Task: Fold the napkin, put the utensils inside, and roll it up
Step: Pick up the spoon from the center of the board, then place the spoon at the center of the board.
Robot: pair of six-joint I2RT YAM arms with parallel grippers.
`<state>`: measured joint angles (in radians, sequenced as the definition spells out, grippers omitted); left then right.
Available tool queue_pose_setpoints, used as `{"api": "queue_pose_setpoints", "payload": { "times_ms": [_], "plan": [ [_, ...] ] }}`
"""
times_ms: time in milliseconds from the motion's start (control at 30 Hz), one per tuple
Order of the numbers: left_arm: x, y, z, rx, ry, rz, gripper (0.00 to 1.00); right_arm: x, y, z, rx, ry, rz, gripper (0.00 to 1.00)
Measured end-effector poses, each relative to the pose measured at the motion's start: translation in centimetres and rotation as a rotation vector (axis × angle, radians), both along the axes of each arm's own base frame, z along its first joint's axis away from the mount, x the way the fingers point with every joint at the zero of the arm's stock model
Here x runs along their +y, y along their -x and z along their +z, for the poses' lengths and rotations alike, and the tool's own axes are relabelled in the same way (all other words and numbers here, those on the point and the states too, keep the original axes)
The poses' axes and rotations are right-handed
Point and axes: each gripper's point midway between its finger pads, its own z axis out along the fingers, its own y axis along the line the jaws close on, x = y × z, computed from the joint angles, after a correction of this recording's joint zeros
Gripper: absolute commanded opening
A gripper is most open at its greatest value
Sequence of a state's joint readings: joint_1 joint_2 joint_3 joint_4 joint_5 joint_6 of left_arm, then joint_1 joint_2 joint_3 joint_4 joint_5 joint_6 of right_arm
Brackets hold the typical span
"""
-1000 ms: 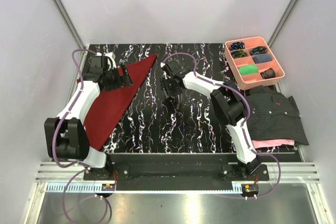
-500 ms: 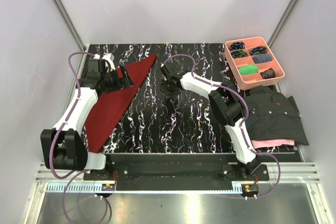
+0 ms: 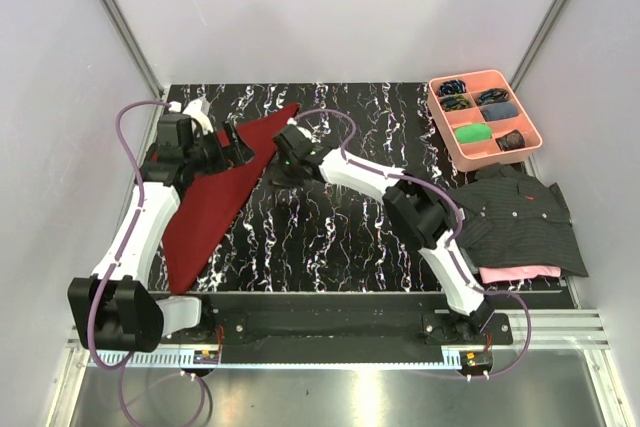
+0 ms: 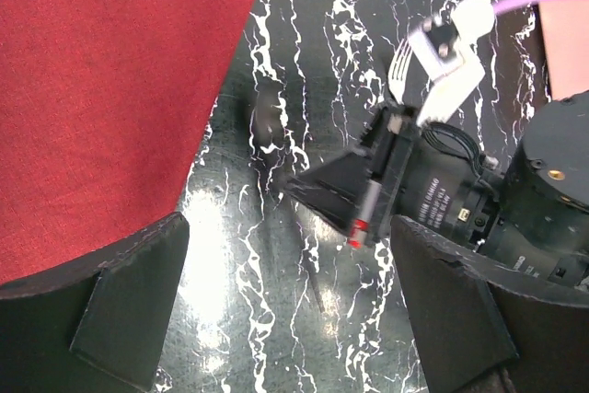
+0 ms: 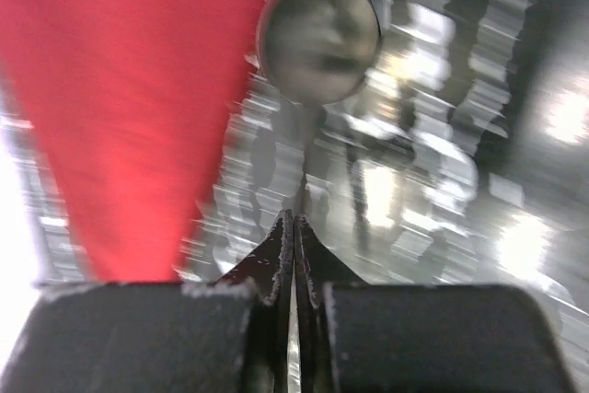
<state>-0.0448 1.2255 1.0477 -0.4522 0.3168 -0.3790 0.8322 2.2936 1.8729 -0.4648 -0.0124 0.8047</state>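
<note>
The maroon napkin [image 3: 215, 197] lies folded into a long triangle on the left of the black marble table [image 3: 340, 237]; in the left wrist view the napkin [image 4: 110, 89] fills the upper left. My right gripper [image 5: 294, 218] is shut on the thin handle of the spoon [image 5: 317, 39], whose dark round bowl hangs blurred just beside the napkin [image 5: 120, 98] edge. From above, the right gripper [image 3: 278, 169] sits at the napkin's right edge. My left gripper [image 3: 240, 145] is open over bare table beside the cloth, and the left gripper [image 4: 290, 310] has nothing between its fingers. It faces the right gripper [image 4: 317, 186].
A pink tray [image 3: 485, 117] of small items stands at the back right. A dark striped shirt [image 3: 520, 217] lies over a pink cloth [image 3: 515, 273] at the right edge. The table's left edge runs close beside the napkin.
My right arm has swung left from mid-table to the napkin's right edge with the spoon. My left arm has shifted a little toward the front left.
</note>
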Motion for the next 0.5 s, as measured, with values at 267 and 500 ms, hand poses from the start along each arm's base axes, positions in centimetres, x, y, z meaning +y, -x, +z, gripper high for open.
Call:
{"api": "queue_pose_setpoints", "payload": {
  "times_ms": [267, 500],
  "plan": [
    [-0.2, 0.2, 0.5, -0.011, 0.016, -0.003, 0.94, 7.0, -3.5, 4.7, -0.112, -0.216, -0.063, 0.00],
    [0.0, 0.2, 0.4, -0.012, 0.013, 0.002, 0.93, 7.2, -4.4, 2.7, -0.123, -0.198, -0.100, 0.03]
  ]
}}
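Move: The right fingers are already shut on the spoon's handle, the spoon's middle only about 1 cm behind and 1 cm below them. From the right hand, the folded napkin's middle lies some 16 cm left, 2 cm back and 4 cm below; the fork lies about 15 cm right, 2 cm ahead and 4 cm below. From the left hand, the napkin's middle is roughly 5 cm left, level fore and aft, 19 cm below. With the fingers kept shut, the right hand swings about 8 cm left towards the near edge of the napkin, going some 4 cm forward and climbing nearly 5 cm, then sinks about 2 cm and eases slightly back to the right. Meanwhile the wrist rolls roughly 15 degrees, its left side rising, and the spoon comes out from between the closed fingertips, which end above its bowl. ##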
